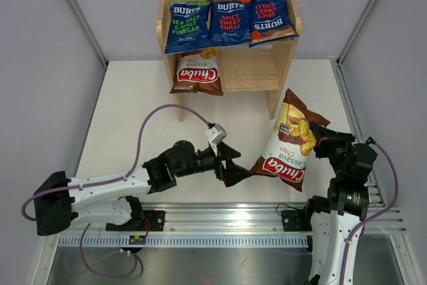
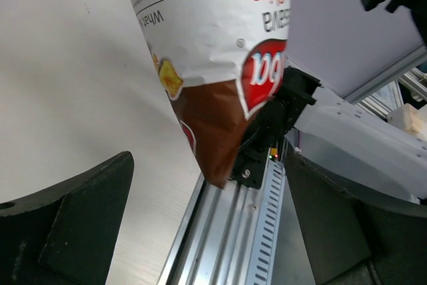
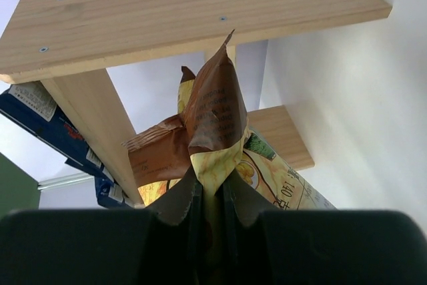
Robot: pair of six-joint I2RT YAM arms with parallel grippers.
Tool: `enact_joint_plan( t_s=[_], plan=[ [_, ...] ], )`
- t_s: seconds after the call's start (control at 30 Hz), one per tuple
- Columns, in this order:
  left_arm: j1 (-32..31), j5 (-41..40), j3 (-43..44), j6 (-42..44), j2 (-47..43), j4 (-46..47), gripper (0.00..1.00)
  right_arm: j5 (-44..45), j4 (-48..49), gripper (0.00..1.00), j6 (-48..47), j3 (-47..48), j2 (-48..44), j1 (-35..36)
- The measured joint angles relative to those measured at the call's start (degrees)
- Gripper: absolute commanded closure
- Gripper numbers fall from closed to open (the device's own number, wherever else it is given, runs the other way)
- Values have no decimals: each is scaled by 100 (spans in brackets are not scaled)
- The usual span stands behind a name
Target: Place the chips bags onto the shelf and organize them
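Note:
The wooden shelf point(image 1: 248, 71) stands at the far middle of the table. Three blue Burts chips bags point(image 1: 187, 26) point(image 1: 231, 19) point(image 1: 272, 20) lie side by side on its top tier. A brown-and-white Chuba bag point(image 1: 197, 73) leans out of the lower tier's left end. My right gripper point(image 1: 323, 141) is shut on the edge of a second Chuba bag point(image 1: 290, 145), held tilted above the table in front of the shelf's right side. In the right wrist view the pinched bag point(image 3: 213, 118) rises between the fingers point(image 3: 215, 211). My left gripper point(image 1: 237, 165) stands open beside that bag's lower corner point(image 2: 213, 45), holding nothing.
The aluminium rail point(image 2: 247, 231) with both arm bases runs along the near table edge. Grey walls close in the left, right and far sides. A purple cable point(image 1: 160, 115) loops over the table above the left arm.

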Motion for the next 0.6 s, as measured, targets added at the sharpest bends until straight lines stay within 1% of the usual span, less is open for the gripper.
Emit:
enact_joint_plan(
  t_s=[0.1, 0.23, 0.37, 0.6],
  plan=[
    [-52, -7, 149, 61, 719, 483, 1, 2, -120, 100, 122, 160, 33, 118],
    [-245, 37, 356, 90, 1322, 1154, 1, 2, -186, 100, 210, 402, 31, 238],
    [-417, 149, 407, 90, 1580, 1902, 1, -42, -192, 100, 350, 433, 31, 295],
    [-516, 90, 439, 20, 1976, 2542, 1, -42, -103, 100, 684, 433, -11, 372]
  ],
)
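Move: From the left hand, the middle of the hanging brown chips bag is about 14 cm to the right, 8 cm ahead and a few centimetres higher; its bottom end hangs much nearer. The shelf's right side panel stands some 25 cm ahead and 12 cm right, the shelved brown bag 25 cm ahead and 14 cm left. The right hand already pinches the hanging bag by its upper edge, its middle some 7 cm left, level ahead, and 5 cm below. Rightward, wide open, the left hand reaches about 7 cm towards the hanging bag's bottom end, dipping slightly before coming back up and slowing, its fingertips tipping up some 10 degrees. The right hand keeps its pinch and raises the bag about 3 cm, easing roughly 2 cm left to meet it. The left fingers don't close; their contact with the bag can't be made out. ##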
